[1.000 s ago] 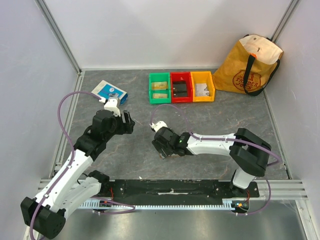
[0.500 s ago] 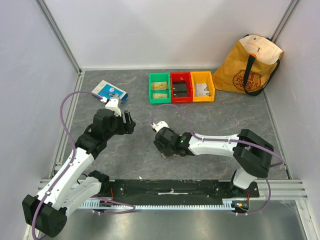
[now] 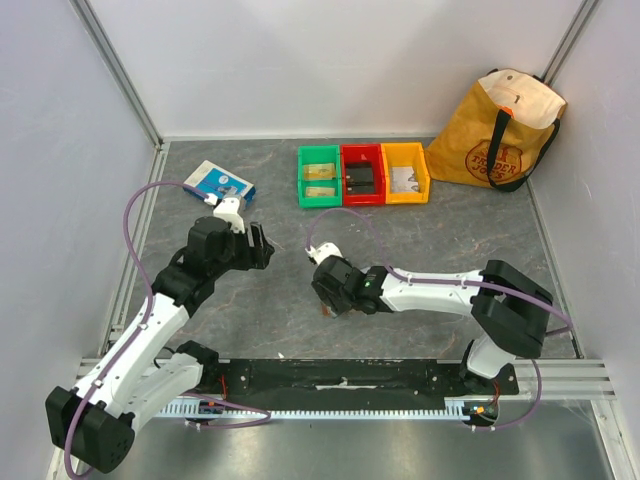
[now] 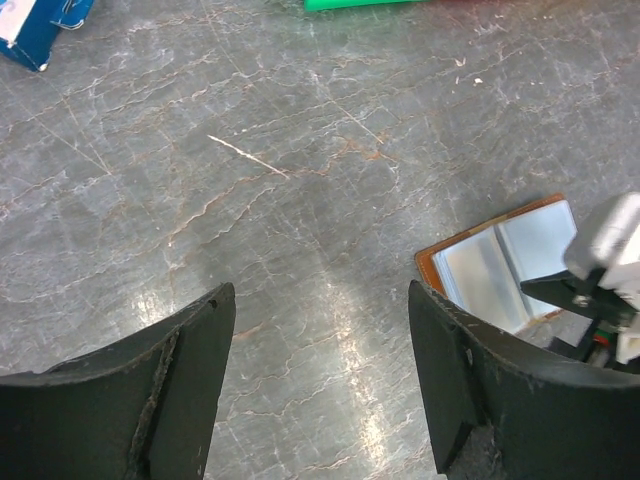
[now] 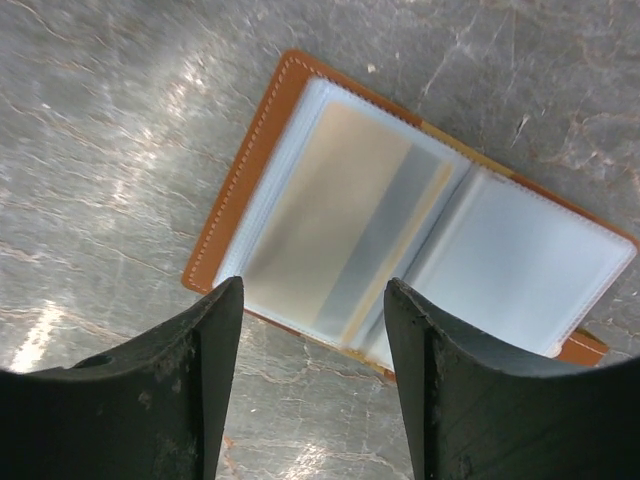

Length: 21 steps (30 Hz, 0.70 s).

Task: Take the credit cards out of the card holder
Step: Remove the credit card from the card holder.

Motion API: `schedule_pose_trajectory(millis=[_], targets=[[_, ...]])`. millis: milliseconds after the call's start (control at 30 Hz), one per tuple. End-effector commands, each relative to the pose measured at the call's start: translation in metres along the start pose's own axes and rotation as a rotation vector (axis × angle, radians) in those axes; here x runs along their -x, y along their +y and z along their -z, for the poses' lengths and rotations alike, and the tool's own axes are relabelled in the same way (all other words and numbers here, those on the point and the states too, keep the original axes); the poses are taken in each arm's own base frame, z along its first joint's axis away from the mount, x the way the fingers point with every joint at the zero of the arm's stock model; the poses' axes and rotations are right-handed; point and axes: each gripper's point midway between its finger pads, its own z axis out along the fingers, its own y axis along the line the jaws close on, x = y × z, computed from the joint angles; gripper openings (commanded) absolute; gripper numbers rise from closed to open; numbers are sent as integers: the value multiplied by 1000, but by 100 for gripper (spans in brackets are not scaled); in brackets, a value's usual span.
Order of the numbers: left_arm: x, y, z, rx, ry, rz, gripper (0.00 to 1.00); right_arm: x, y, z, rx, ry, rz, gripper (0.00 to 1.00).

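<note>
The card holder point(image 5: 235, 190) lies open on the table, brown leather rim around pale blue-grey sleeves. A tan-gold credit card point(image 5: 340, 230) with a grey band sits in its left sleeve; the right sleeve looks empty. My right gripper point(image 5: 313, 290) is open and hovers just above the holder's near edge, touching nothing. In the top view the right gripper point(image 3: 335, 290) covers most of the holder point(image 3: 326, 311). My left gripper point(image 4: 320, 300) is open and empty over bare table, left of the holder point(image 4: 500, 260); in the top view it point(image 3: 258, 247) is apart from the right gripper.
A blue-and-white flat box point(image 3: 219, 183) lies at the back left. Green point(image 3: 319, 175), red point(image 3: 361, 173) and yellow point(image 3: 405, 172) bins stand in a row at the back. A yellow tote bag point(image 3: 500, 130) leans in the back right corner.
My right gripper has shifted slightly to the right and nearer over the card holder. My left gripper has edged a little toward the holder. Both stay open.
</note>
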Motion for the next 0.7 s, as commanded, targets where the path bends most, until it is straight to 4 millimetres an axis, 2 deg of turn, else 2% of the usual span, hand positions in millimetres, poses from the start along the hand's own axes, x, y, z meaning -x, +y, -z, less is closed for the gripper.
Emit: schedule_pose_trajectory(millis=[0,100,333,467,500,667], targets=[[11,-13,0,-79,-39,-26,76,-17,-5,-12,-19,36,-12,63],[10,-26,1,-152,-46,-23,76,-27,-5,-18,8,57,-27,59],[4,-62,-2,-341,-16,109,75,-30,-8,-20,69,40,-72,40],[-16,-86,-10,-446,11,212,74,-30,-17,-20,97,24,-107,36],[-25,-91,-12,-450,34,221,74,-29,-17,-19,110,17,-116,34],[-44,-125,-24,-496,81,207,73,-26,-23,-16,184,-26,-207,23]])
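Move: The credit card, in the clear left pocket of the open card holder, lies about 3 cm ahead of the right hand, 1 cm left and 3 cm below the fingertips. The holder's right pocket is some 4 cm ahead of that hand and 6 cm to its right; the green bin stands about 30 cm ahead and 5 cm left. From the left hand the card is roughly 17 cm right, 3 cm back and 15 cm below. Over the card's clear pocket the right hand dips about 1.5 cm, then closes its fingers most of the way onto the clear leaf while rolling some 10 degrees, left side up, and easing slightly forward and right. The still-open left hand swings about 10 cm right towards the holder, first level, then also dropping and drawing back, rolling left side down and turning clockwise. ##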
